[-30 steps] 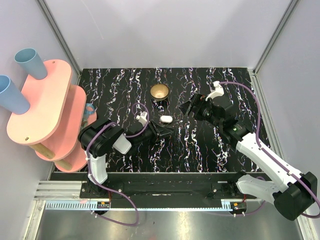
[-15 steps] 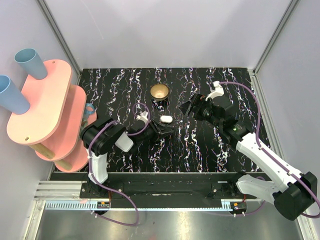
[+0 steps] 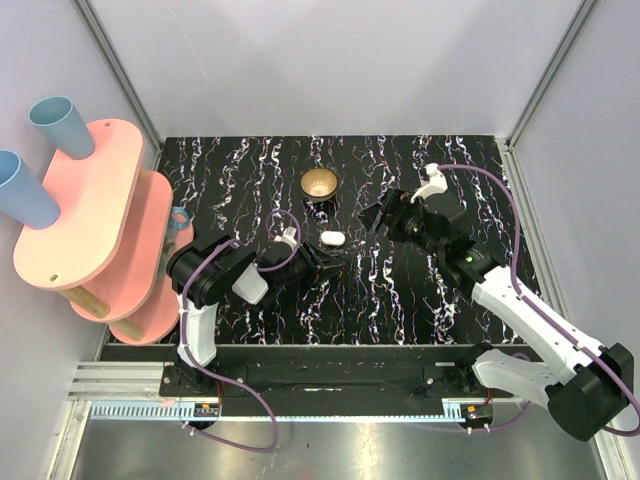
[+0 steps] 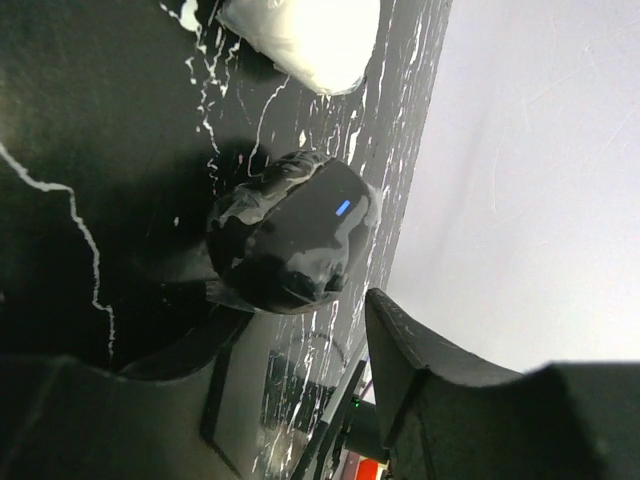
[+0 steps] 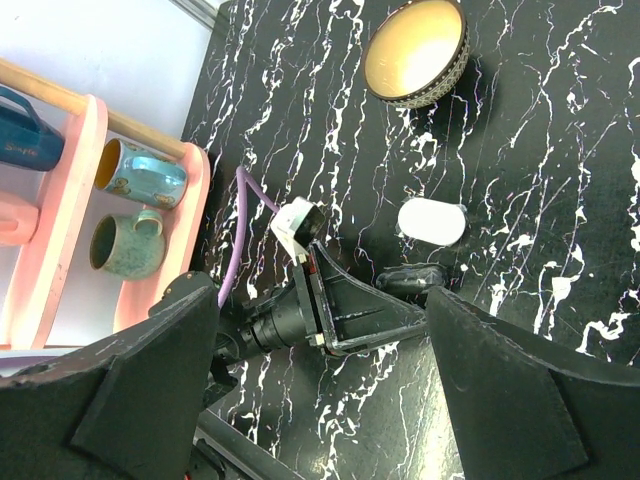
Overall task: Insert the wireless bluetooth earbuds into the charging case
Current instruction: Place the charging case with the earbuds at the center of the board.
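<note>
The charging case (image 3: 332, 238) is a white oval pod lying shut on the black marbled table; it also shows as the case (image 5: 431, 221) and the case (image 4: 300, 38). I cannot make out the earbuds in any view. A black rounded object (image 4: 290, 235) with a small blue light lies on the table near the case, seen too as the black object (image 5: 412, 280). My left gripper (image 3: 333, 262) lies low on its side with its tips at this object, jaws slightly parted and nothing between them. My right gripper (image 3: 380, 214) hovers open to the case's right.
A brass bowl (image 3: 319, 184) stands behind the case. A pink three-tier shelf (image 3: 90, 215) with blue cups (image 3: 55, 125) and mugs (image 5: 140, 172) fills the left side. Grey walls close in the table at the back and on both sides.
The left gripper's jaws have parted a little, and its arm has edged slightly to the right. The right arm and the case have not moved.
</note>
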Tool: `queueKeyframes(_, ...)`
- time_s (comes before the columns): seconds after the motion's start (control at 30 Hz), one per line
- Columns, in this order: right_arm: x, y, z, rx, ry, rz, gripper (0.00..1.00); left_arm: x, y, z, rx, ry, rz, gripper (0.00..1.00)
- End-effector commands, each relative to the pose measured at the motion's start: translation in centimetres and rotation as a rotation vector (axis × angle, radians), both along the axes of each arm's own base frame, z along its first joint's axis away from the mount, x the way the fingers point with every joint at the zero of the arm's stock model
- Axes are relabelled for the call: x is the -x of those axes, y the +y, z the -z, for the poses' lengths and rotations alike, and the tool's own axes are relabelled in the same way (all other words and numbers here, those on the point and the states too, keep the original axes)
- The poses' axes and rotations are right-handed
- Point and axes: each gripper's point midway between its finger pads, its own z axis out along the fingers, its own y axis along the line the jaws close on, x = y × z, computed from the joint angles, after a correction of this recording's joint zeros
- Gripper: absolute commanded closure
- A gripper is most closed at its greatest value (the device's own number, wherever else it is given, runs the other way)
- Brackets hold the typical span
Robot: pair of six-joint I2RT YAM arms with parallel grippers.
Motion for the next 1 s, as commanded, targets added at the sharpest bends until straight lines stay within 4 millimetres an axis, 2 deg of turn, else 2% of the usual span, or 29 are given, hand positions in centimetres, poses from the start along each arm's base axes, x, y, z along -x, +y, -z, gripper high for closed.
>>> queueKeyframes(0.0, -0.5, -0.2, -1.4, -0.018, -0.067, 0.008, 0.08, -0.4, -0.7, -1.2, 0.041, -0.012, 0.009, 0.51)
queueKeyframes(0.07, -0.6, -0.1, -1.4, -0.024, -0.065, 0.006, 0.08, -0.3, -0.7, -1.6, 0.052, -0.028, 0.012, 0.51)
queueKeyframes(0.5, -0.6, -0.2, -0.7, -0.020, -0.055, 0.015, 0.08, 1.1, 0.0, -1.4, 0.069, -0.023, 0.033, 0.49)
queueKeyframes(0.83, -0.6, -0.3, -0.7, -0.015, -0.060, 0.016, 0.08, 1.2, 0.2, -3.4, 0.025, -0.122, 0.056, 0.44)
queueKeyframes(0.87, -0.6, -0.3, -0.6, -0.013, -0.057, 0.018, 0.08, 1.1, 0.3, -3.7, 0.013, -0.147, 0.058, 0.43)
queueKeyframes(0.9, -0.6, -0.3, -0.6, -0.015, -0.056, 0.016, 0.08, 1.2, 0.6, -3.3, -0.034, -0.171, 0.072, 0.21)
queueKeyframes(0.97, -0.6, -0.3, -0.4, -0.015, -0.052, 0.019, 0.08, 0.8, 0.5, -4.8, -0.067, -0.232, 0.085, 0.10)
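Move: The black charging case sits right at the left fingertips, which have already begun to loosen around it: its middle is about 1 cm ahead of that hand, 1 cm to the right and 1 cm lower. The white case lies some 6 cm ahead of the hand and 1 cm right, with the bowl roughly 18 cm ahead and 2 cm left. From the raised right hand, the black case is about 8 cm left, 2 cm back and 24 cm below. Letting go of the black case, the left fingers spread from under half open to about four-fifths, most of that right at the end. The hand first eases back about 1 cm at nearly the same height, then lifts nearly 2 cm above its starting height while still drawing back, away from the case, the wrist turning only about 5 degrees. ##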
